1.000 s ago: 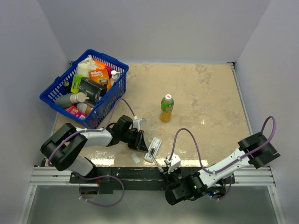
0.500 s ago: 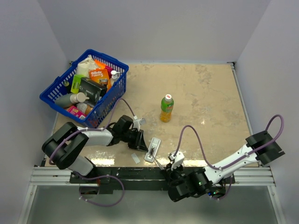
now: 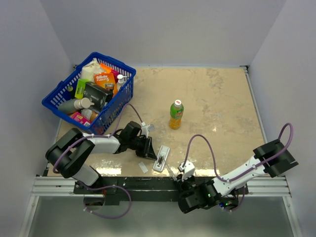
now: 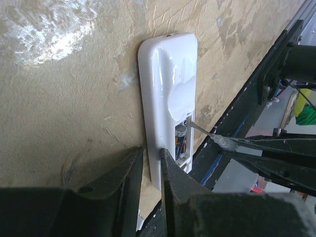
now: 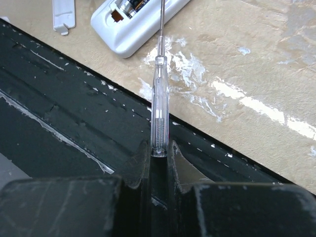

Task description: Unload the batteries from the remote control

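The white remote control [image 3: 161,158] lies near the table's front edge with its battery recess open at the near end. In the left wrist view, one dark battery [image 4: 180,143] with a metallic end sits in the remote control's [image 4: 168,84] recess. My left gripper [image 3: 150,150] is shut on the remote's long edge [image 4: 152,153]. My right gripper [image 3: 183,172] is shut [image 5: 159,148] on a clear-handled screwdriver [image 5: 159,94]. Its metal tip reaches into the recess beside the battery [image 5: 132,4]. The screwdriver also shows in the left wrist view [image 4: 222,143].
A small flat white cover piece [image 3: 143,168] lies left of the remote's near end. A green bottle [image 3: 176,114] stands mid-table. A blue basket [image 3: 64,94] of goods stands at the back left. The black rail [image 5: 74,98] runs along the front edge.
The right arm's elbow swung outward and came back. Its gripper with the screwdriver shifted slightly right. The left gripper and the remote stayed put.
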### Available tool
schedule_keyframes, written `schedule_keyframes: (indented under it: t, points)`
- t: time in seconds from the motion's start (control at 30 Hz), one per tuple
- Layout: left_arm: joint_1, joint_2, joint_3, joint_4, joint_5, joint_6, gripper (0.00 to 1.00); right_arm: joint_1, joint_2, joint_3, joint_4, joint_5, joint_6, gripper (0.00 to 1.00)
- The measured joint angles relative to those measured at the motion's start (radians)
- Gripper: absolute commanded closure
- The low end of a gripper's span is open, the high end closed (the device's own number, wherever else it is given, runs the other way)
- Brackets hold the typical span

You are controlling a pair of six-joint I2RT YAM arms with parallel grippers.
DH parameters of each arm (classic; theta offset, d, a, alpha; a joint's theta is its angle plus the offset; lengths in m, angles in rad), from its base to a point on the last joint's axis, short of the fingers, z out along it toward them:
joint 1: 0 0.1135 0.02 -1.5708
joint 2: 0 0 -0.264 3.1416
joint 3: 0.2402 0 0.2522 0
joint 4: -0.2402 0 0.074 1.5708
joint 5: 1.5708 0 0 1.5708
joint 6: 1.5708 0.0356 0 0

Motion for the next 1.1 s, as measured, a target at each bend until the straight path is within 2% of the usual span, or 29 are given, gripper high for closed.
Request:
schedule_keyframes:
  t: [0.13,0.43,0.7,0.97,1.1]
  points:
    - [0.000,-0.002,0.009,-0.011,-0.012,0.000,0.73,0.000,0.008,0.021,0.001,-0.001,-0.018,1.00]
    - [-0.008,-0.024,0.031,-0.048,-0.062,0.003,0.62,0.000,-0.148,0.031,-0.027,0.014,-0.085,1.00]
    - [0.005,-0.079,0.103,-0.203,-0.182,0.029,0.58,-0.004,-0.254,0.154,-0.285,0.045,-0.063,1.00]
    - [0.068,-0.168,0.168,-0.299,-0.209,0.070,0.54,-0.050,-0.358,0.265,-0.545,-0.003,-0.055,1.00]
    - [0.098,-0.204,0.179,-0.307,-0.200,0.093,0.51,-0.113,-0.349,0.359,-0.594,-0.061,-0.103,1.00]
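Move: From the left hand, the remote's middle lies about 3 cm right, 1 cm ahead and 1 cm below, with its left side at the fingertips. The loose battery lid is about 5 cm left and 4 cm back, 2 cm lower; the bottle stands roughly 16 cm ahead, 10 cm right. From the right hand, holding the screwdriver, the batteries in the bay lie some 9 cm ahead, 8 cm left, 5 cm lower, and the remote's middle 2 cm beyond them. Raise the right hand about 12 cm, keeping the grip on the screwdriver's handle, so that its tip comes up out of the battery bay and clear of the remote. Bring the left gripper off the remote's left side, easing forward first, then forward and up about 6 cm each and slightly left, tilting about 15 degrees while its fingers open from a quarter to nearly half. ##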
